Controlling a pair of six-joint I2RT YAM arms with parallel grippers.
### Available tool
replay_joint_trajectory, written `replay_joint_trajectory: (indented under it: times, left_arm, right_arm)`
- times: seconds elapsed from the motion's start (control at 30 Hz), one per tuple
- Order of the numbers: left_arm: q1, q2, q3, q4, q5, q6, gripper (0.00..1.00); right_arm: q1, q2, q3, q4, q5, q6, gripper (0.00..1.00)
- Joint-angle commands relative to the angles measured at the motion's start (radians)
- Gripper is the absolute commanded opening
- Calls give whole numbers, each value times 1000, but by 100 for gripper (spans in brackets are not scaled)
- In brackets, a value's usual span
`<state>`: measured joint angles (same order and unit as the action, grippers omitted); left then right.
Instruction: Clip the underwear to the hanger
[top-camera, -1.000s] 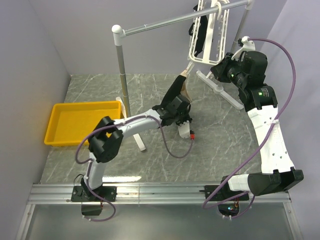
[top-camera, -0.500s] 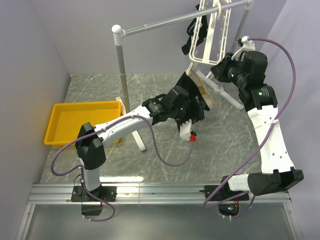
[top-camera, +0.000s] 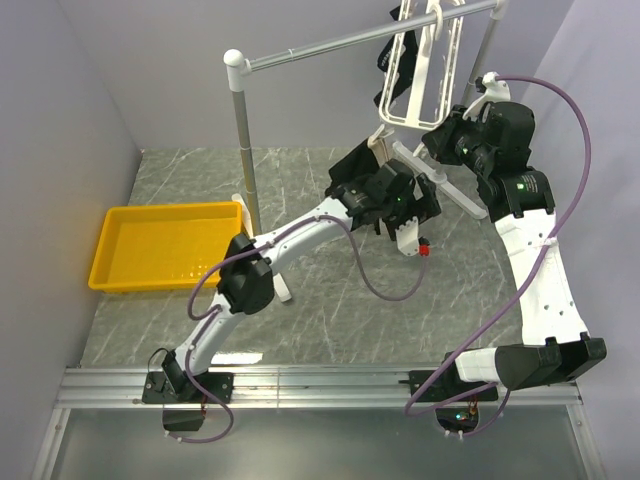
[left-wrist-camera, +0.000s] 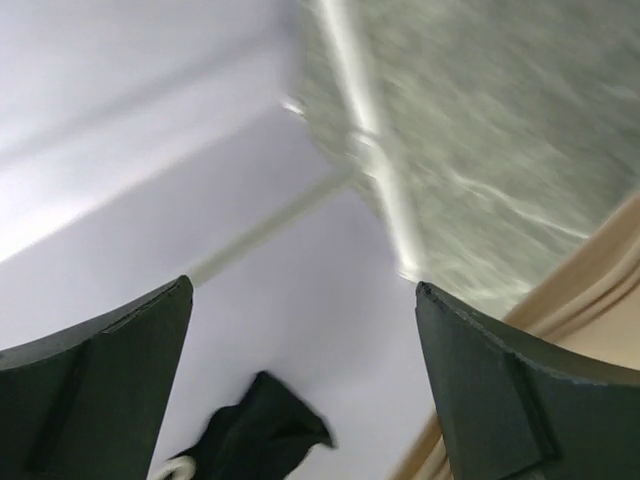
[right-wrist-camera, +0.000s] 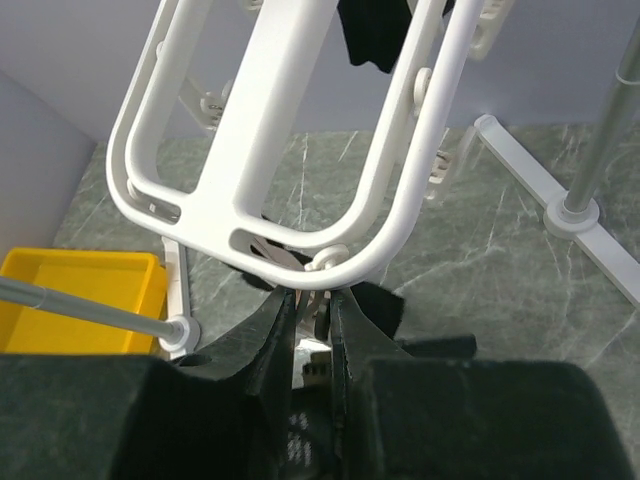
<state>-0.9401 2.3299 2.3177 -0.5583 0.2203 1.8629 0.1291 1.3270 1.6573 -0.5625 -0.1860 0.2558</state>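
The white hanger (top-camera: 420, 75) hangs from the rail, its lower edge (right-wrist-camera: 300, 235) just above my right gripper (right-wrist-camera: 313, 298). That gripper (top-camera: 436, 140) is shut on a small clip (right-wrist-camera: 322, 262) under the frame. The underwear (top-camera: 378, 142) is bunched below the hanger's lower corner, black cloth with a tan band. Its black cloth (right-wrist-camera: 385, 303) shows behind my right fingers. My left gripper (top-camera: 372, 165) is right beside it and stands open (left-wrist-camera: 302, 290), nothing between its fingers. The tan waistband (left-wrist-camera: 590, 275) runs past the outside of its right finger (left-wrist-camera: 510, 390).
A small all-black garment (top-camera: 386, 55) (right-wrist-camera: 375, 30) hangs on the hanger's upper part. The grey rail (top-camera: 340, 42) rests on a post (top-camera: 243, 140), with white stand feet (top-camera: 445, 185) on the marble floor. A yellow tray (top-camera: 165, 245) sits at left.
My left gripper has gone from shut on the underwear to wide open, and its arm has swung right and up toward the hanger's lower corner. The right arm has not moved.
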Motion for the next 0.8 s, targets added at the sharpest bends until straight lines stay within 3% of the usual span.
replay_joint_trajectory:
  times: [0.0,0.1,0.17,0.3,0.37,0.47,0.57,0.6,0.77]
  left_arm:
    - [32,52,11,-71,-160,36,97]
    - [41,80,49,-206,-258,44,81]
    - [41,71,60,-265,-259,29,77]
    - [44,-87,-186,-145,-208,33,79]
    - [41,-118,-236,-81,-193,41,78]
    - [27,-96,-170,-172,-217,24,62]
    - [26,-61,-84,-239,-265,15,38]
    - [27,-64,-87,-241,-272,19,21]
    - [32,-168,-269,-200,-237,44,16]
  right_arm:
    - [-11,0,44,15,-10,-13,0]
    - [-22,-5,47,12,-7,-13,0]
    - [-26,-5,50,12,-13,-15,0]
    - [-28,-6,36,19,-18,-9,0]
    - [-26,-5,32,21,-20,-3,0]
    - [-28,-6,35,21,-20,0,0]
    - [-29,-3,41,24,-17,-1,0]
    - [-28,-3,39,26,-18,-1,0]
    - [-31,-8,32,27,-20,-4,0]
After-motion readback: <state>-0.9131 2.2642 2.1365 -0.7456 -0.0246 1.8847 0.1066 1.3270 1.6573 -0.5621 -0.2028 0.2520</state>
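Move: The underwear hangs by one waistband corner, its middle some 9 cm left of the empty left hand, about 4 cm farther out and 5 cm lower. The clip holding it is about 4 cm ahead, 10 cm left and 12 cm above that hand. The hanger's near end is some 18 cm above the hand, 3 cm ahead and 4 cm left. From the right hand, the underwear is roughly 5 cm ahead, 8 cm left and 23 cm down. The hanging underwear is met from its right by the wide-open left hand, which sinks about 11 cm while sweeping some 8 cm left, bowing forward a little on the way, and tips its fingers some 20 degrees farther down. The fingers then close nearly shut on the black cloth, and the hand rises about 4 cm. The right hand keeps its hold on the hanger's end. ##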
